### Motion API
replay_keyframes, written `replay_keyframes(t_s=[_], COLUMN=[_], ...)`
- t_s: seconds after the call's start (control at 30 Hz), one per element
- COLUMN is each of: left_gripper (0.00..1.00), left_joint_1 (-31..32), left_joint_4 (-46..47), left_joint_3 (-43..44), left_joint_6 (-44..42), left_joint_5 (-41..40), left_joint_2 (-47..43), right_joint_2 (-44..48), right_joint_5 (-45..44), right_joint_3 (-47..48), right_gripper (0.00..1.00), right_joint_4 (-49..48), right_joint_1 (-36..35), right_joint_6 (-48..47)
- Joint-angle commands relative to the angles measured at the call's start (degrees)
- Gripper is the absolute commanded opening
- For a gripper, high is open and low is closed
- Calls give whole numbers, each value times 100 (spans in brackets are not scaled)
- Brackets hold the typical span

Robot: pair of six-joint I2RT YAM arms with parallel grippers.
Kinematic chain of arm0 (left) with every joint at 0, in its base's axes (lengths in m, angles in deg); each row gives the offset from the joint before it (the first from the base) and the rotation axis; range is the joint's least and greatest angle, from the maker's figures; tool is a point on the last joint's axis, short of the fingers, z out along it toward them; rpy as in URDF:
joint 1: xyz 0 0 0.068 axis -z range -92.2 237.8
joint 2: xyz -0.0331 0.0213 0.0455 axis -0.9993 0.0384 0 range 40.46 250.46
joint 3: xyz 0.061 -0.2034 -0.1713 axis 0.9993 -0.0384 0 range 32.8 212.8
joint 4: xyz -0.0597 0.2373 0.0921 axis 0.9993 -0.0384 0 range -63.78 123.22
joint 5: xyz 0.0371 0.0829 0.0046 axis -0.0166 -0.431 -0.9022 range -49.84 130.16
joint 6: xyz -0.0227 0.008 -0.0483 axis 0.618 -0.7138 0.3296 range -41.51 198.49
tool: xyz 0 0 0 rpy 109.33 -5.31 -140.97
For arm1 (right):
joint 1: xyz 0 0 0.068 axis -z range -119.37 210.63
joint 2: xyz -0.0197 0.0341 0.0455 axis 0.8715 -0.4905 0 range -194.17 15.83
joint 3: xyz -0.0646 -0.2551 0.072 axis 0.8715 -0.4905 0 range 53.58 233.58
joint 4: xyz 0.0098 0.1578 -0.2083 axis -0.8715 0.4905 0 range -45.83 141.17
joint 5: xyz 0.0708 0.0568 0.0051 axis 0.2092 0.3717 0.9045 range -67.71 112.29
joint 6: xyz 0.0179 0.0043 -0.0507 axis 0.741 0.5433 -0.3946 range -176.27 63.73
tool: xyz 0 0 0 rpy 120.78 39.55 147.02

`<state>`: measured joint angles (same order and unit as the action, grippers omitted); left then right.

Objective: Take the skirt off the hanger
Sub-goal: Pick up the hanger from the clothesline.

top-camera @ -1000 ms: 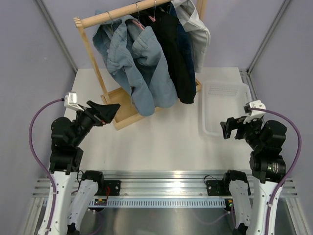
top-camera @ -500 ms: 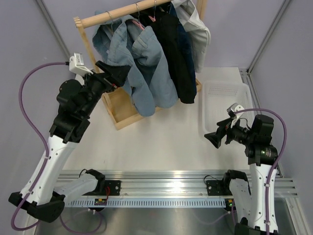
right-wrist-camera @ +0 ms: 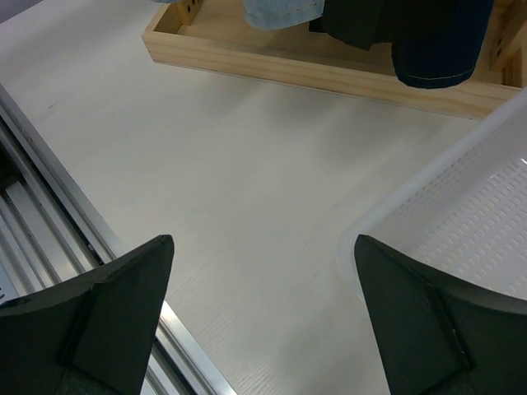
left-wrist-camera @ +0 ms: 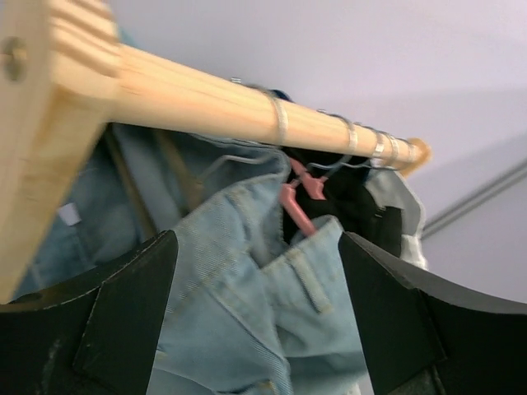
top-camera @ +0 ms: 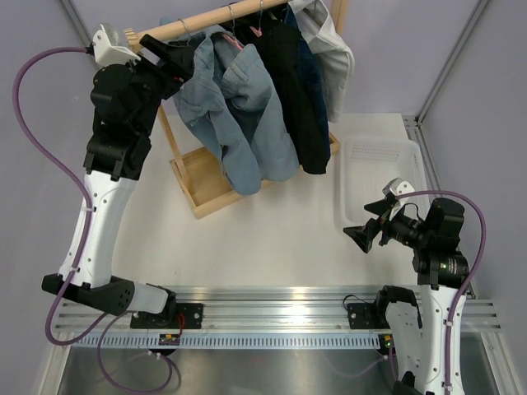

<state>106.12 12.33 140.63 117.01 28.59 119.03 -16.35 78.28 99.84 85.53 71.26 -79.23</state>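
A light blue denim skirt (top-camera: 239, 107) hangs on a pink hanger (top-camera: 235, 39) from the wooden rail (top-camera: 214, 23) of a clothes rack. My left gripper (top-camera: 169, 56) is raised to the rail's left end. It is open, just short of the denim. In the left wrist view the skirt's waistband (left-wrist-camera: 247, 304) and the pink hanger (left-wrist-camera: 296, 202) show between the open fingers of the left gripper (left-wrist-camera: 257, 247), under the rail (left-wrist-camera: 206, 107). My right gripper (top-camera: 362, 234) hovers open over the bare table, and in its own view nothing is between the fingers of the right gripper (right-wrist-camera: 263, 243).
More denim, a black garment (top-camera: 296, 90) and a white shirt (top-camera: 329, 49) crowd the same rail. The rack stands on a wooden base frame (top-camera: 202, 177). A white plastic basket (top-camera: 379, 177) sits at the right, beside my right gripper.
My left arm has risen to the rail's left end, and its jaws have narrowed slightly. My right arm swung down toward the table, then held still.
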Motion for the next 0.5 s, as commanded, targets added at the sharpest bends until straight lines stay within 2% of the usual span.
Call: replay_keyframes(t_s=[0.0,0.13,0.27,0.4,0.47], left_gripper=[80,74,64,54,53], left_joint_1=[-294,-409,-409,-374,-304], left_joint_4=[-118,14,58,146,347], left_joint_3=[142,-60,-60,-122,-323], left_joint_6=[383,604,700,657,569], left_joint_5=[313,472,332,-46,-371], left_joint_2=[168,264,396,449,379], right_joint_2=[54,63,63,72,89], right_joint_5=[-61,-79,-79,-62,-53], right_joint_3=[-21,-21,-21,-21,-20], right_gripper=[100,100,99,99,99], right_joint_4=[-243,-243,-243,-234,-217], right_joint_1=[-9,-9,-9,-9,-9], right_joint_6=[-16,-7,2,2,-7])
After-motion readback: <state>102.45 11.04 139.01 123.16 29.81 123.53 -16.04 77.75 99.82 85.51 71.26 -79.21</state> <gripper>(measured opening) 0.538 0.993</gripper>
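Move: The left hand is up by the near end of the clothesline. The nearest hanger, the wooden one under the light denim, has its neck about 9 cm ahead, 2 cm right and some 2 cm below the fingers. The rod's end post stands about 3 cm ahead, 8 cm left and 4 cm higher; the pink hanger is roughly 15 cm ahead, 7 cm right and 2 cm lower. From the idle right hand the wooden hanger is about 28 cm ahead, 36 cm left and 27 cm up. Down and forward together, nearly 5 cm lower and 4 cm farther out, the left hand eases in beneath the rod towards the wooden hanger, slowing as it goes. It tips its fingers down by some 10 degrees and narrows them from mostly open to about half open. No grip on the hanger or denim can be made out yet. ##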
